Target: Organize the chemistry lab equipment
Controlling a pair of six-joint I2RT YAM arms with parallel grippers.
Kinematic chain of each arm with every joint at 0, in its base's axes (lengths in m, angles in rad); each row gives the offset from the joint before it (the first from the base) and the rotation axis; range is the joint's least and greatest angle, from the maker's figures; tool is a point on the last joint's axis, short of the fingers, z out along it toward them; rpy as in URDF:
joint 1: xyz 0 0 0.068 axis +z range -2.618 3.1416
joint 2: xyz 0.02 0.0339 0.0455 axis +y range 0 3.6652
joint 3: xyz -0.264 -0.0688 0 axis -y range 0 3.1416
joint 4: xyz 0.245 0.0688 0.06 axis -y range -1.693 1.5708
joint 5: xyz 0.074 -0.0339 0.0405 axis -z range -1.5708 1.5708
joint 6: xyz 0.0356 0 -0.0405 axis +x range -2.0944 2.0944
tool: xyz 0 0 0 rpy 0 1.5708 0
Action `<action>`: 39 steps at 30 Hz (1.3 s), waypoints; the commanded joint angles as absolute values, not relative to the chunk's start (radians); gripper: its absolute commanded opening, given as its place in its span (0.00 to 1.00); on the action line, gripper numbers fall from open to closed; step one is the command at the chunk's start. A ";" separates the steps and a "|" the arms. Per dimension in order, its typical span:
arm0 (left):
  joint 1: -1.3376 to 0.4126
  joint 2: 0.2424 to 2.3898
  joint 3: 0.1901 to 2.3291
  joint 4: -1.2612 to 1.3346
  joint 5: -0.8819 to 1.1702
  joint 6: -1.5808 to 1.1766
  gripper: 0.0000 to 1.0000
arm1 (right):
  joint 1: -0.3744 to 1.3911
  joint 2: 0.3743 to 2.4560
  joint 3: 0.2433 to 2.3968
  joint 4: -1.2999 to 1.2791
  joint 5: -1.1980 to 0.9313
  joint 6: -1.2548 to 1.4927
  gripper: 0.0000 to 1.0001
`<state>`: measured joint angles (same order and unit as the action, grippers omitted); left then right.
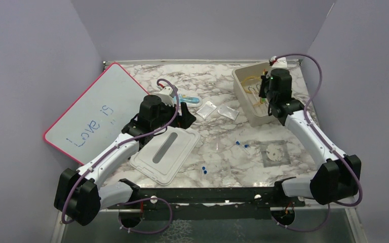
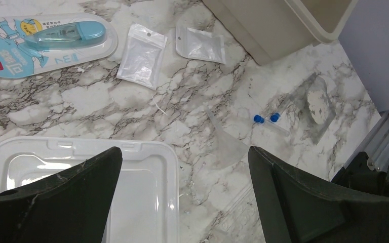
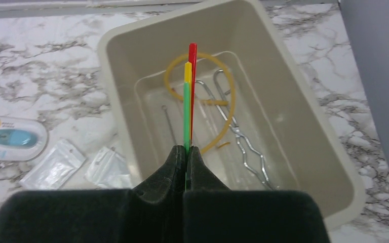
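Observation:
My right gripper [image 3: 187, 149] is shut on thin sticks, a green one [image 3: 186, 111] with a yellow [image 3: 187, 71] and a red [image 3: 192, 76] beside it, pointing down into the beige bin [image 3: 304, 131]. Inside the bin lie a loop of amber tubing [image 3: 231, 109] and metal forceps [image 3: 243, 142]. My left gripper [image 2: 184, 152] hangs open over the marble table with nothing between its fingers, above the edge of a white lid [image 2: 147, 172] and near a clear funnel [image 2: 225, 144]. Two blue-capped clear tubes [image 2: 266, 119] lie further right.
Two small clear bags [image 2: 142, 55] [image 2: 201, 44] and a blue correction-tape pack [image 2: 45, 43] lie beyond the lid. A whiteboard [image 1: 91, 116] leans at the left wall. More blue-capped tubes [image 1: 203, 169] and a round disc on a clear sheet [image 1: 275, 152] lie near the front.

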<state>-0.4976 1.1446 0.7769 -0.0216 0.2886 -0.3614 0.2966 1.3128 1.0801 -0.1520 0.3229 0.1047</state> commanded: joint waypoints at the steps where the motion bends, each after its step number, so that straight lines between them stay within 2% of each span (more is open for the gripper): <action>1: -0.495 1.130 0.785 0.020 0.311 -0.364 0.97 | 0.168 1.345 1.099 -0.121 0.135 0.035 0.01; 8: -0.496 1.131 0.782 0.020 0.305 -0.364 0.97 | 0.079 1.518 1.136 -0.110 0.014 0.010 0.03; 15: -0.495 1.134 0.786 0.014 0.299 -0.359 0.97 | 0.071 1.690 1.214 -0.169 -0.100 -0.054 0.05; 18: -0.495 1.138 0.787 0.013 0.298 -0.357 0.97 | 0.071 1.723 1.227 -0.185 -0.133 -0.070 0.08; 20: -0.495 1.142 0.788 0.012 0.299 -0.357 0.97 | 0.071 1.730 1.233 -0.197 -0.148 -0.077 0.15; 23: -0.495 1.149 0.790 0.012 0.305 -0.359 0.97 | 0.071 1.721 1.241 -0.211 -0.148 -0.069 0.28; 26: -0.495 1.155 0.791 0.011 0.308 -0.357 0.97 | 0.071 1.689 1.252 -0.229 -0.135 -0.043 0.35; 33: -0.495 1.172 0.793 0.012 0.323 -0.371 0.97 | 0.082 1.548 1.255 -0.305 -0.174 0.079 0.38; 39: -0.497 1.191 0.798 0.009 0.334 -0.388 0.97 | 0.159 1.407 1.230 -0.401 -0.134 0.151 0.38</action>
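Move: The green spoon, already pinched in the right gripper, is to go into the beige box, whose middle lies about 9 cm ahead, 4 cm right and 17 cm below. On the box floor, 22 cm down, the metal tongs lie 10 cm ahead and 6 cm right, the yellow tube ring 16 cm straight ahead. The nearer packet is 13 cm left, 3 cm ahead on the table. From the left gripper the box is some 21 cm ahead, 36 cm right, 13 cm below. Swing the right gripper about 5 cm to the right, then sink some 13 cm into the box with a forward reach, tipping the fingers about 20 degrees further down and turning them slightly counter-clockwise. Open them to roughly a third to let go of the green spoon, then climb about 9 cm off it, drawing back a little. ##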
